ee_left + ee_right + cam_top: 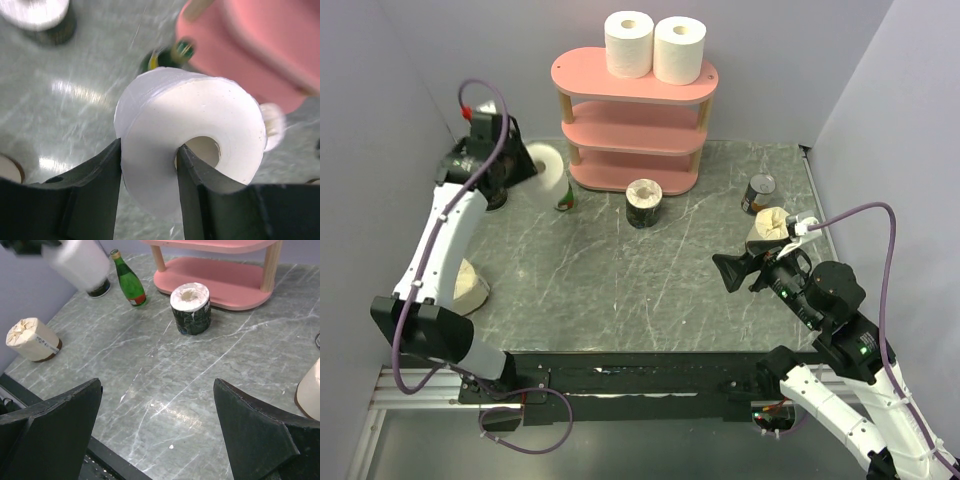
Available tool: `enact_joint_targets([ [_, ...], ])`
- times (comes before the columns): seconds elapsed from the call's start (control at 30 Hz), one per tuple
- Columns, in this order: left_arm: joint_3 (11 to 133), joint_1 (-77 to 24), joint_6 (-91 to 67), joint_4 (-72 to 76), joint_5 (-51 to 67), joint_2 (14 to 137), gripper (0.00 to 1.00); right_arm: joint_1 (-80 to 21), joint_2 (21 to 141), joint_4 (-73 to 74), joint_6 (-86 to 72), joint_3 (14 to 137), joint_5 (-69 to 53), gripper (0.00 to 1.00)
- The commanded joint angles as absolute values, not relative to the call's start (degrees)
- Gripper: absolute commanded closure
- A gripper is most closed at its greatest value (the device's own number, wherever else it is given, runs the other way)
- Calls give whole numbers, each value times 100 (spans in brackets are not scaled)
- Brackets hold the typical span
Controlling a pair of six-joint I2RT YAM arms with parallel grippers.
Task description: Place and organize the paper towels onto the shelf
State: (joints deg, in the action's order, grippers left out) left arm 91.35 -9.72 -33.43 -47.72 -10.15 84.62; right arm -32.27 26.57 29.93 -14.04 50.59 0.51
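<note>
The pink shelf (635, 120) stands at the back with two white paper towels (629, 43) (680, 49) on its top board. My left gripper (149, 150) is shut on a third white roll (190, 125), one finger inside its core and one outside, held in the air left of the shelf (548, 170). A dark-banded roll (644, 203) stands on the table in front of the shelf. One cream roll (470, 288) lies at the left edge, and another (769, 229) is by my right gripper (740, 272), which stands open over bare table (157, 385).
A green glass bottle (565, 195) stands just under the held roll, by the shelf's left foot. A small metal can (758, 194) sits at the right. Another dark-banded roll (40, 17) stands behind my left gripper. Walls close in on the left, the right and the back.
</note>
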Motion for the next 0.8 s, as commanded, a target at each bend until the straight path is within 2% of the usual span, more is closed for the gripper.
enact_joint_targets([
  [0.0,10702,-958,-3164,-5194,-1082,8805,73,-3243,2724,2891,-1345,5396,44,0],
  [0.23,13521,-949,-3129,-5809,-897,9869,72,-3243,2769,3173,-1143,5765,184,0],
  [0.3,13964,-941,-3181,-5749,-818,10019,71,-3243,2768,3190,-1151,5853,237,0],
  [0.53,13149,-879,-3296,-4106,-133,9642,69,-3243,2769,3331,-1222,6064,167,0],
  [0.77,13465,-879,-3436,-3472,290,9949,70,-3243,2628,3445,-1213,6126,246,0],
])
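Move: The left hand, still gripping a white paper towel roll by its wall, has the free left end of the top shelf about 21 cm ahead, 10 cm to its right and 10 cm above. The nearer standing white roll is 23 cm ahead, 21 cm right and 17 cm up; the green bottle is about 10 cm ahead, 1 cm right and 17 cm below. From the right hand the free end lies some 42 cm ahead, 30 cm left and 5 cm up. Up, quickly at first and then easing, the left hand carries the pinched roll about 18 cm higher while reaching some 7 cm forward, drifting right late on, towards the free left end of the top shelf. The wrist tips its fingers up by some 25 degrees towards level, and the grip stays shut on the roll's wall. The empty, open right hand rises about 4 cm. ##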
